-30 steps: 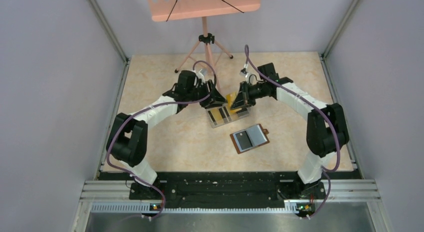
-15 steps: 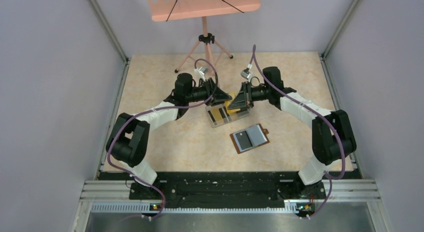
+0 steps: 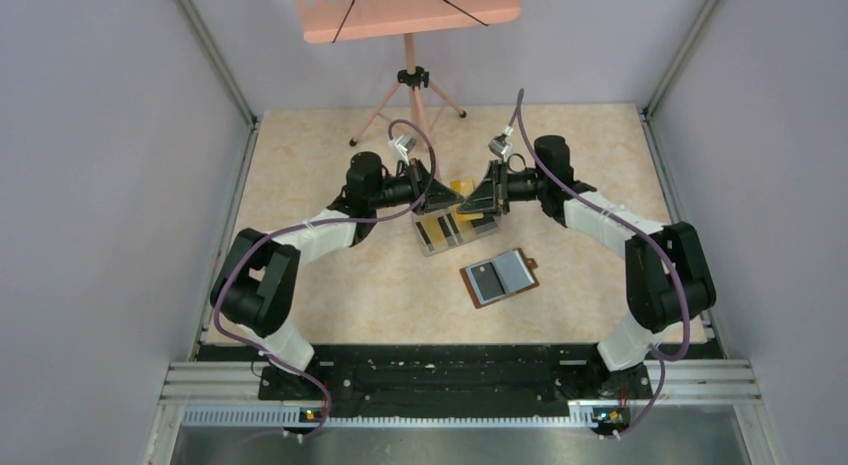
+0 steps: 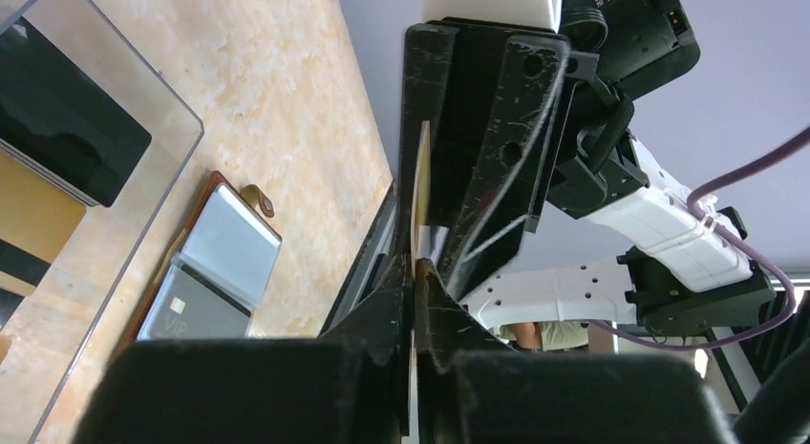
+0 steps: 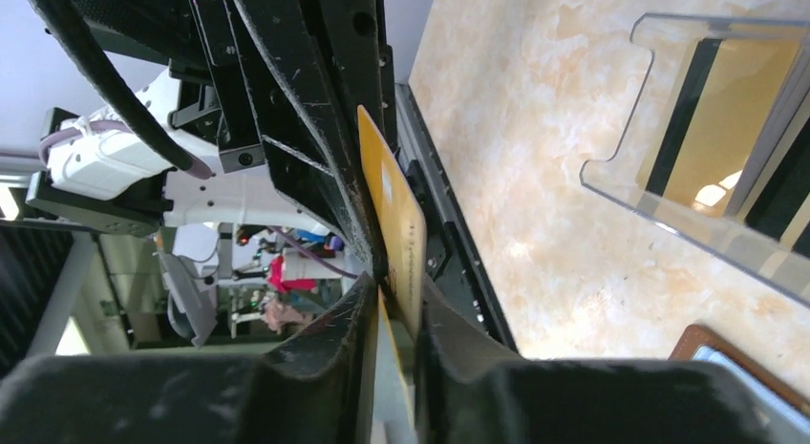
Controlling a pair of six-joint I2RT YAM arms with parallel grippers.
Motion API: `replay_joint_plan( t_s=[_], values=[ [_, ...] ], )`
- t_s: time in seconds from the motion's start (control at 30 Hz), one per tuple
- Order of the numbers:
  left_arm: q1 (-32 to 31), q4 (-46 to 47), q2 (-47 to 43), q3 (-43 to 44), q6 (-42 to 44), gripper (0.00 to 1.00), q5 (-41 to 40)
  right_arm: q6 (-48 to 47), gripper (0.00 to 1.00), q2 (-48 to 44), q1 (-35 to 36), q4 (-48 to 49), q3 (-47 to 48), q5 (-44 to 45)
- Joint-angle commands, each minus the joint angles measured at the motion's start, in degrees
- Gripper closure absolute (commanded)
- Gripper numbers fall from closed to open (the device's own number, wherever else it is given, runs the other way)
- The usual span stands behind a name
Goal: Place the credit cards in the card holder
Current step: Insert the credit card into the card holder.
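Note:
A tan-yellow credit card (image 3: 458, 188) hangs edge-on in the air between both grippers, above the clear box. My left gripper (image 3: 449, 197) is shut on one end of it; the left wrist view shows its fingertips (image 4: 413, 267) pinching the thin card edge (image 4: 420, 191). My right gripper (image 3: 473, 197) faces it, and its jaws (image 5: 394, 286) stand slightly apart around the same card (image 5: 396, 210), with a gap on one side. The brown card holder (image 3: 500, 277) lies open nearer the arms, holding a black card.
The clear plastic box (image 3: 445, 231) under the grippers holds more tan and black cards. A pink board on a tripod (image 3: 408, 85) stands at the far edge. Grey walls enclose the table on three sides.
Both grippers rose a little and drew together over the box. The left jaws closed on the yellow card, and the right jaws eased apart around it.

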Motion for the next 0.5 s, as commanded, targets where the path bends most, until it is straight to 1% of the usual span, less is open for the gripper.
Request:
replay_joint_plan(
  t_s=[0.0,0.07,0.1,0.17,0.2,0.3,0.37,0.47],
  values=[
    [-0.32,1.84,-3.31,-0.18,-0.04,1.00,-0.40,-1.57,0.70,-4.26,-1.34,0.79,0.11,2.02],
    [-0.31,-2.57,-4.00,0.01,1.97,1.00,-1.87,-5.01,0.54,-5.55,-2.56,-4.27,0.22,4.44],
    [-0.26,-5.93,-4.50,0.26,3.55,1.00,-2.85,-7.59,0.48,-6.27,-3.37,-7.99,0.14,6.07],
    [-0.53,-12.18,-5.49,0.53,6.60,1.00,-5.08,-13.09,0.39,-7.62,-5.27,-17.01,0.31,10.33],
    [-0.72,-16.02,-5.91,0.81,8.35,1.00,-6.21,-16.16,0.36,-8.17,-6.22,-21.56,0.30,12.46],
    [-2.13,-22.62,-6.32,1.13,11.70,1.00,-8.74,-24.11,0.31,-9.91,-8.47,-33.63,-0.10,22.43],
    [-3.96,-23.75,-5.94,0.51,12.23,1.00,-9.51,-26.85,0.30,-10.99,-9.67,-37.95,-1.63,29.87],
    [-7.34,-22.75,-5.06,-1.06,11.08,1.00,-10.55,-27.79,0.30,-11.89,-10.62,-39.75,-5.85,36.40]
  ],
)
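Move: The left hand's fingers are already shut on the gold card, whose other end the right hand still has. The card holder lies about 15 cm back, 12 cm right and 19 cm below the left hand. Nearly under that hand is the clear card tray, its middle some 3 cm back and 2 cm right; the pink stand's front foot is about 3 cm ahead and 2 cm left. From the right hand the holder is roughly 14 cm back, 9 cm right and 18 cm below. The right hand lets go of the gold card, its fingers opening wide, and draws off some 10 cm to the right, also sinking as its fingertips tip down and it turns clockwise. The left fingers keep their pinch; after a brief hold that hand lowers about 4 cm and eases back, towards the card holder, tips dipping slightly. ##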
